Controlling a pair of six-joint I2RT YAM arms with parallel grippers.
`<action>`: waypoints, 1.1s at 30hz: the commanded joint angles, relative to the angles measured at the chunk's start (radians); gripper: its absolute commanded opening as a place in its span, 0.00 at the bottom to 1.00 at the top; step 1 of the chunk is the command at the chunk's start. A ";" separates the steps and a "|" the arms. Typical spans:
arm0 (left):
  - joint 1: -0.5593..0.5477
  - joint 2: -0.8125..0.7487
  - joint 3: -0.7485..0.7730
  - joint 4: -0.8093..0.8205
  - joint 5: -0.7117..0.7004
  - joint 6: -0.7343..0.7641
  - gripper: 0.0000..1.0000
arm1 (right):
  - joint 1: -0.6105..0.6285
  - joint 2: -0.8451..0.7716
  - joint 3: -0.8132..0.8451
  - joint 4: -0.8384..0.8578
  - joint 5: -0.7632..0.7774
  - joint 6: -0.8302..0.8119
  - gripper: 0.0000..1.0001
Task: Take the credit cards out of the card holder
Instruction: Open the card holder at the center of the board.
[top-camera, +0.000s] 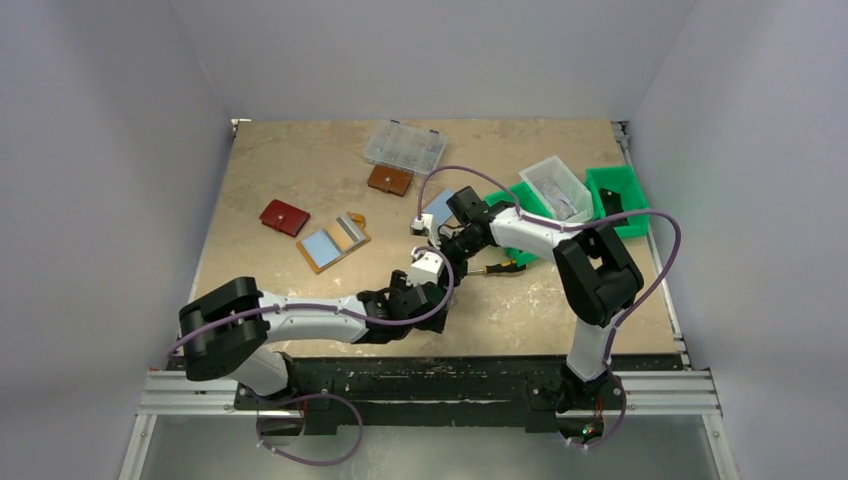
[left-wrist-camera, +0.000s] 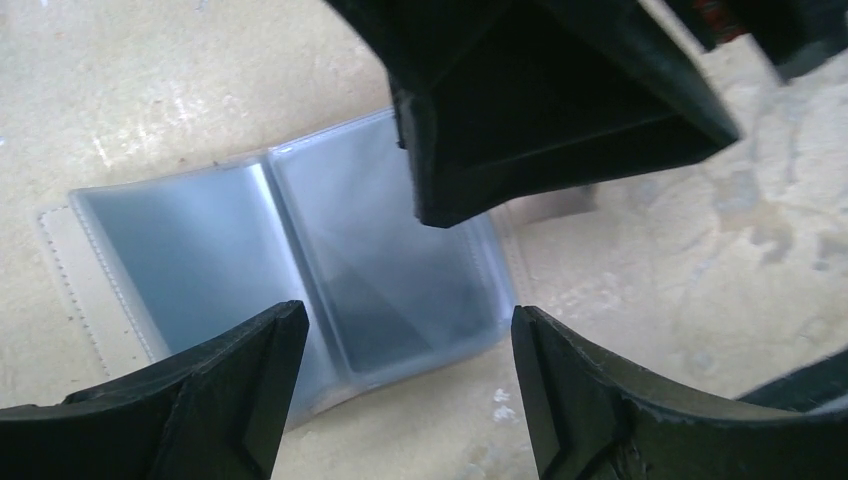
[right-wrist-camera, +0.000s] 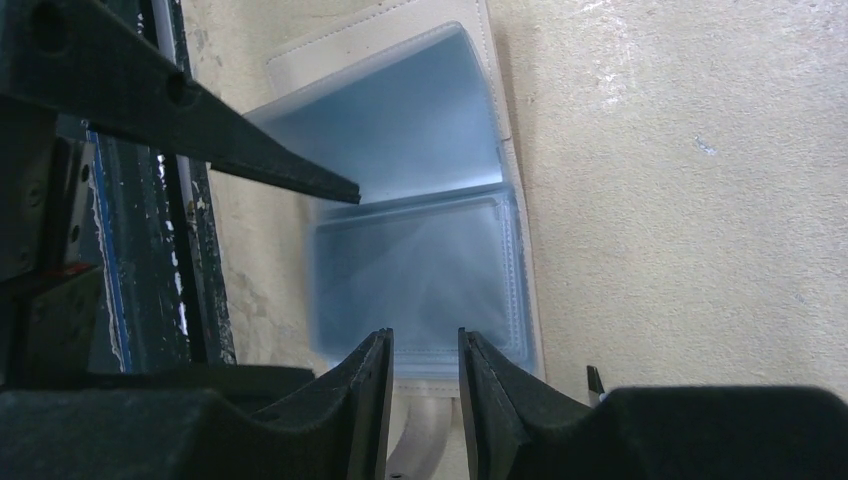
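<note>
The card holder (top-camera: 438, 207) lies open and flat on the table, cream outside with pale blue clear sleeves (left-wrist-camera: 200, 250) (right-wrist-camera: 400, 130). A darker patch shows through one sleeve; I cannot tell whether it is one of the credit cards. My left gripper (left-wrist-camera: 408, 330) (top-camera: 428, 258) hovers open over the holder's near edge, jaws wide and nothing between them. My right gripper (right-wrist-camera: 425, 345) (top-camera: 447, 232) stands over the tab end of the holder. Its jaws are a narrow gap apart, and only the sleeve edge and the snap tab show through that gap.
A second open tan wallet (top-camera: 334, 241) with blue and silver halves lies to the left. Behind it are a red wallet (top-camera: 284, 217), a brown wallet (top-camera: 389, 180) and a clear compartment box (top-camera: 404, 147). Green bins (top-camera: 617, 195) and a white bin (top-camera: 556, 187) stand at the right. A yellow-handled tool (top-camera: 500, 267) lies near the right arm.
</note>
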 joint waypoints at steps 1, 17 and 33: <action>-0.008 0.035 0.055 -0.069 -0.096 -0.020 0.80 | -0.003 -0.038 0.024 0.000 -0.009 -0.008 0.38; -0.007 0.079 0.061 -0.049 -0.099 -0.049 0.74 | -0.004 -0.039 0.025 -0.002 -0.005 -0.009 0.37; 0.053 -0.002 -0.055 0.024 -0.033 -0.091 0.43 | -0.007 -0.060 0.023 -0.004 -0.005 -0.011 0.37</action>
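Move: The clear right-hand page of the open card holder is what the left fingers go for: its middle lies about 4 cm ahead, 1 cm to the left and 2 cm below that hand. The holder's left page is some 5 cm to the left of that hand, 4 cm ahead, and the screwdriver roughly 12 cm to its right and 9 cm ahead. From the right hand the right-hand page's middle is about 2 cm left, 1 cm back, slightly below. The left fingers close on the near part of the holder's right-hand page and gather it between the tips. First the hand sinks about 1.5 cm and shifts 1 cm left, stays there wide open, then narrows to roughly half open while creeping forward and slightly left. The right hand stays in place, its part-open fingertips resting on the page's right margin. ##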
